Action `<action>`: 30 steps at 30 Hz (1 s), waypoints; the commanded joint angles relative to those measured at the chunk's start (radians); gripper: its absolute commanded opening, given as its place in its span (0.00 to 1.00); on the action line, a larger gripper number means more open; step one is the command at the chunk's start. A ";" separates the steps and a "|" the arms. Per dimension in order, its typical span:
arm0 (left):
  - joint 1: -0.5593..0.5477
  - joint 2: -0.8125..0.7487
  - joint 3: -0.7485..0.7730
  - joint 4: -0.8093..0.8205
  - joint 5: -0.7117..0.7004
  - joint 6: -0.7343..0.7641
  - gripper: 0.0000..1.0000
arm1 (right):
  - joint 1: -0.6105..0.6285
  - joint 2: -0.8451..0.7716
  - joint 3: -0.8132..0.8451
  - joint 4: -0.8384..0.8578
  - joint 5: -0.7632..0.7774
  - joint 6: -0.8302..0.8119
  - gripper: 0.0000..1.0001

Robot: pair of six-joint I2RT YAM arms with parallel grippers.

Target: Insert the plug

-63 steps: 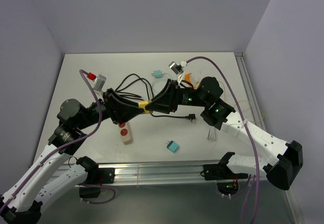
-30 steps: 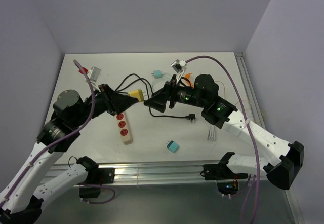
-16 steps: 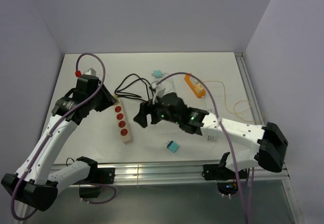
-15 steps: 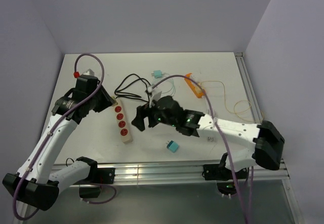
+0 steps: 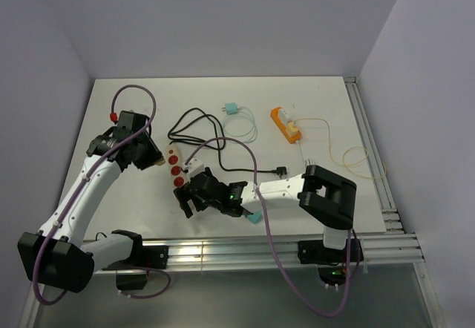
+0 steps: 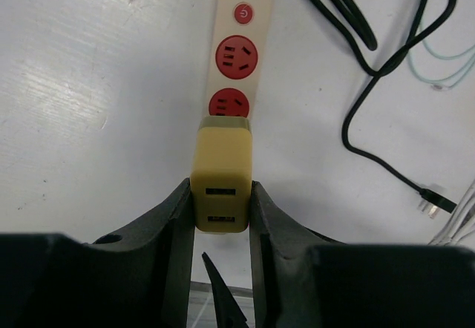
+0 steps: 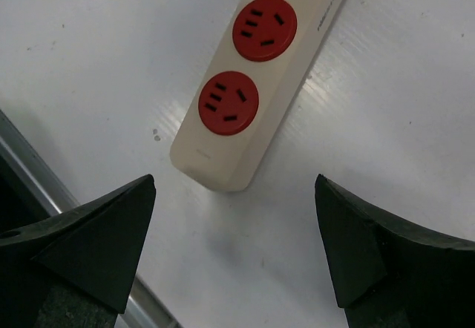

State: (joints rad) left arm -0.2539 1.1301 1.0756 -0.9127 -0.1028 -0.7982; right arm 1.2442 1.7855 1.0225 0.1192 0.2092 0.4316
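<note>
A yellow plug (image 6: 222, 178) sits clamped between my left gripper's (image 6: 222, 188) fingers, its two USB slots facing the camera. In the left wrist view it covers the near part of the cream power strip (image 6: 239, 53) with red sockets. From the top view the plug (image 5: 159, 163) hangs just left of the strip (image 5: 177, 166), in my left gripper (image 5: 151, 159). My right gripper (image 5: 189, 196) hovers wide open over the strip's near end (image 7: 223, 161), with nothing between its fingers (image 7: 100, 235).
A black cable (image 5: 194, 124) loops behind the strip, ending in a black plug (image 5: 280, 170). A teal adapter (image 5: 252, 217) lies near the front rail. At the back are a teal plug (image 5: 231, 109) and an orange block (image 5: 285, 123) with a yellow wire.
My right arm has swung down and left, from beside the left gripper to the strip's near end. My left gripper has drawn back to the strip's left, still holding the yellow plug.
</note>
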 commanded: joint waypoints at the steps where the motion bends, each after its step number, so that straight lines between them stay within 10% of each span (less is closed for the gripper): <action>1: 0.007 0.002 -0.011 0.050 0.002 0.005 0.00 | 0.015 0.027 0.079 0.068 0.072 -0.014 0.94; 21: 0.034 0.028 -0.009 0.066 0.029 0.010 0.00 | 0.020 0.239 0.226 -0.079 0.068 0.015 0.66; 26: 0.038 0.028 -0.023 0.089 0.064 0.013 0.00 | 0.020 0.210 0.173 -0.056 0.079 0.021 0.45; 27: 0.038 0.028 -0.026 0.093 0.077 0.016 0.00 | 0.018 0.206 0.168 -0.052 0.064 0.016 0.37; 28: 0.038 0.030 -0.031 0.103 0.092 0.017 0.00 | 0.018 0.206 0.159 -0.044 0.067 0.009 0.00; 30: 0.038 0.037 -0.034 0.107 0.094 0.019 0.00 | 0.015 0.203 0.153 -0.047 0.064 -0.007 0.00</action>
State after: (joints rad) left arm -0.2218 1.1625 1.0378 -0.8536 -0.0452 -0.7975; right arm 1.2598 2.0052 1.2026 0.0784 0.2619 0.4515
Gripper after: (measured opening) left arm 0.341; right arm 0.654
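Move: Near the power strip's close end, the open right hand has the part it will grip about 2 cm to its left, 1 cm ahead and 5 cm below; the teal adapter lies some 21 cm to this hand's right, 4 cm back and 6 cm down. The left hand already holds the yellow adapter; the strip's middle is about 2 cm ahead, 3 cm right and 15 cm below it, and the black cable coil some 17 cm ahead, 10 cm right and 17 cm below. Swinging left about 4 cm and a little forward, the right hand then sinks some 4 cm over the strip's near end while its wide-open fingers close partway, until they pinch the strip across its two long sides and stay there. The left hand keeps its hold on the yellow adapter and eases down about 1.5 cm above the strip, otherwise nearly still. ##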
